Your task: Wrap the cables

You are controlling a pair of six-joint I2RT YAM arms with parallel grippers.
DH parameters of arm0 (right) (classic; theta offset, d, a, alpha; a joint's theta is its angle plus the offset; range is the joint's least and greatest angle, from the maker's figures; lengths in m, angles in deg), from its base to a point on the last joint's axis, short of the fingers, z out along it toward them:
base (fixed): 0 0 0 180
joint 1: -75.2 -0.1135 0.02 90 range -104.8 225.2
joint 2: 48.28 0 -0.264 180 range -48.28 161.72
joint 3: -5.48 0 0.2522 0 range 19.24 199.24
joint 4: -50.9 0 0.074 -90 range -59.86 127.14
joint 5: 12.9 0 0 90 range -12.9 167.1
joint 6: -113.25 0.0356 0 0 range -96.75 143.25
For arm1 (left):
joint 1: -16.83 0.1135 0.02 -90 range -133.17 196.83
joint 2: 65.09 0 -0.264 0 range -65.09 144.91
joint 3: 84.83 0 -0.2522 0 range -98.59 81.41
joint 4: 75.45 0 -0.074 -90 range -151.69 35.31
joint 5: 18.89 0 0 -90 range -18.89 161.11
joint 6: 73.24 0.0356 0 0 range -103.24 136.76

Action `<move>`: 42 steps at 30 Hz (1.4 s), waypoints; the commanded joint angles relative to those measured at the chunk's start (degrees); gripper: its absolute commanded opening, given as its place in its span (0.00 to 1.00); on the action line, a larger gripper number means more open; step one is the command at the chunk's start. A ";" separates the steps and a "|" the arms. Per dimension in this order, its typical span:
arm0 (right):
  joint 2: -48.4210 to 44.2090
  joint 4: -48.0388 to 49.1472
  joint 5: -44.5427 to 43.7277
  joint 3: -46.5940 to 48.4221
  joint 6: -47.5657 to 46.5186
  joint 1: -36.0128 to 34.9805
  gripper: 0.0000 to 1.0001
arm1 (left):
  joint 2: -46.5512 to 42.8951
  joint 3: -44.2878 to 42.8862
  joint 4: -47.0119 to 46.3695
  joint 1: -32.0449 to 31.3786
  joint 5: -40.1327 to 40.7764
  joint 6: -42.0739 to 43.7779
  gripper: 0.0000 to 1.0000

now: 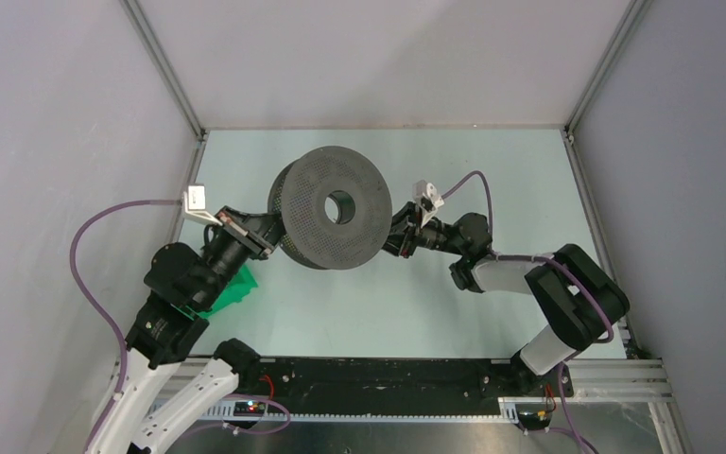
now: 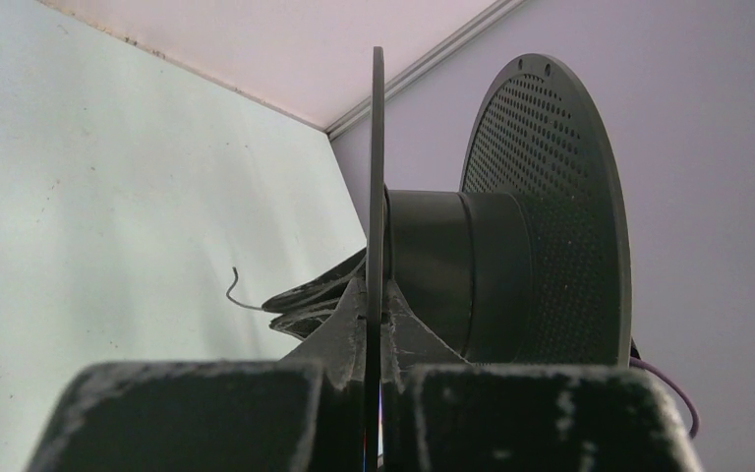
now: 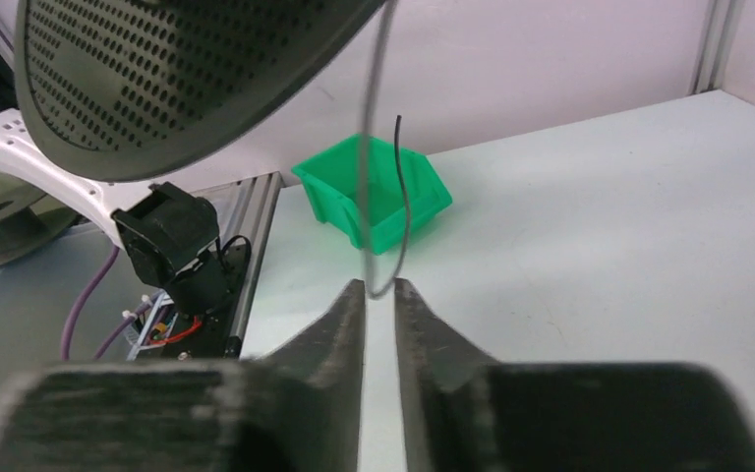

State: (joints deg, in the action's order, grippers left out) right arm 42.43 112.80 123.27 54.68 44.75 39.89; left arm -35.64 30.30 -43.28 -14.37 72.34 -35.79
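Observation:
A dark grey perforated spool (image 1: 331,208) hangs above the table between the two arms. My left gripper (image 1: 269,236) is shut on the spool's thin near flange (image 2: 377,177), with the fingertips (image 2: 354,315) pinching it from both sides. A thin black cable end (image 2: 235,293) curls out past the hub. In the right wrist view the cable (image 3: 404,197) drops from under the spool (image 3: 157,79) and loops back up. The bottom of that loop sits right at the tips of my right gripper (image 3: 380,287), whose jaws stand a narrow gap apart. That right gripper (image 1: 399,236) is beside the spool's right edge.
A green bin (image 1: 232,293) sits on the table under the left arm, also seen behind the cable (image 3: 374,202). Thick mauve robot cables (image 1: 85,246) arc off both arms. Grey walls with aluminium frame posts enclose the table on three sides.

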 commanded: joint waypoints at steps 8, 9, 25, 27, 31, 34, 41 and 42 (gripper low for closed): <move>-5.12 3.58 4.55 -0.42 14.28 -0.52 0.00 | 0.07 -2.35 -7.81 0.40 2.28 0.93 0.00; -6.76 3.38 5.86 -1.02 15.51 -1.20 0.00 | 0.25 -2.51 -7.88 0.37 2.57 1.79 0.00; -19.07 -14.05 6.02 -2.75 9.85 -9.32 0.00 | -0.13 -0.22 -12.84 0.40 3.00 5.51 0.00; -19.77 -13.70 5.21 -2.75 10.63 -9.64 0.00 | -0.41 0.36 -13.78 0.37 2.71 5.68 0.00; -19.59 -8.45 4.44 -2.36 14.80 -11.42 0.00 | -1.10 2.21 -16.04 0.40 2.99 5.21 0.00; -17.88 -5.84 0.25 -1.04 19.18 -12.15 0.00 | -0.96 3.24 -17.68 0.40 2.24 3.44 0.00; -11.64 1.66 -10.01 2.64 28.66 -13.46 0.00 | -1.04 6.13 -22.85 0.41 1.59 -0.84 0.00; -11.10 2.03 -11.17 2.98 29.33 -13.80 0.00 | -1.30 7.08 -23.70 0.43 1.80 -1.21 0.00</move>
State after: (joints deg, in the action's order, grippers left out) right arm 28.99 107.84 119.62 53.98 67.37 26.91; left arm -35.88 36.55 -56.24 -14.37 73.98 -33.00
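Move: Between the right hand's half-closed fingertips lies the cable's loose end, only about 1 cm farther left than the hand point. The spool hangs over that hand, its middle some 13 cm higher, 6 cm to the left and 3 cm back. For the left hand, which still grips the spool's lower flange, the spool's middle lies about 7 cm ahead, 8 cm right and 3 cm up; the cable end is roughly 10 cm ahead, 14 cm right and 10 cm below. Pinching the cable shut between its fingertips, the right hand draws it back about 12 cm and up some 7 cm, from beneath the spool to its near side, turning about 15 degrees counter-clockwise. Near the end it eases 1 to 2 cm forward and left while still rising. The left hand keeps its grip on the flange, going forward barely 1.5 cm and tipping up slightly. ##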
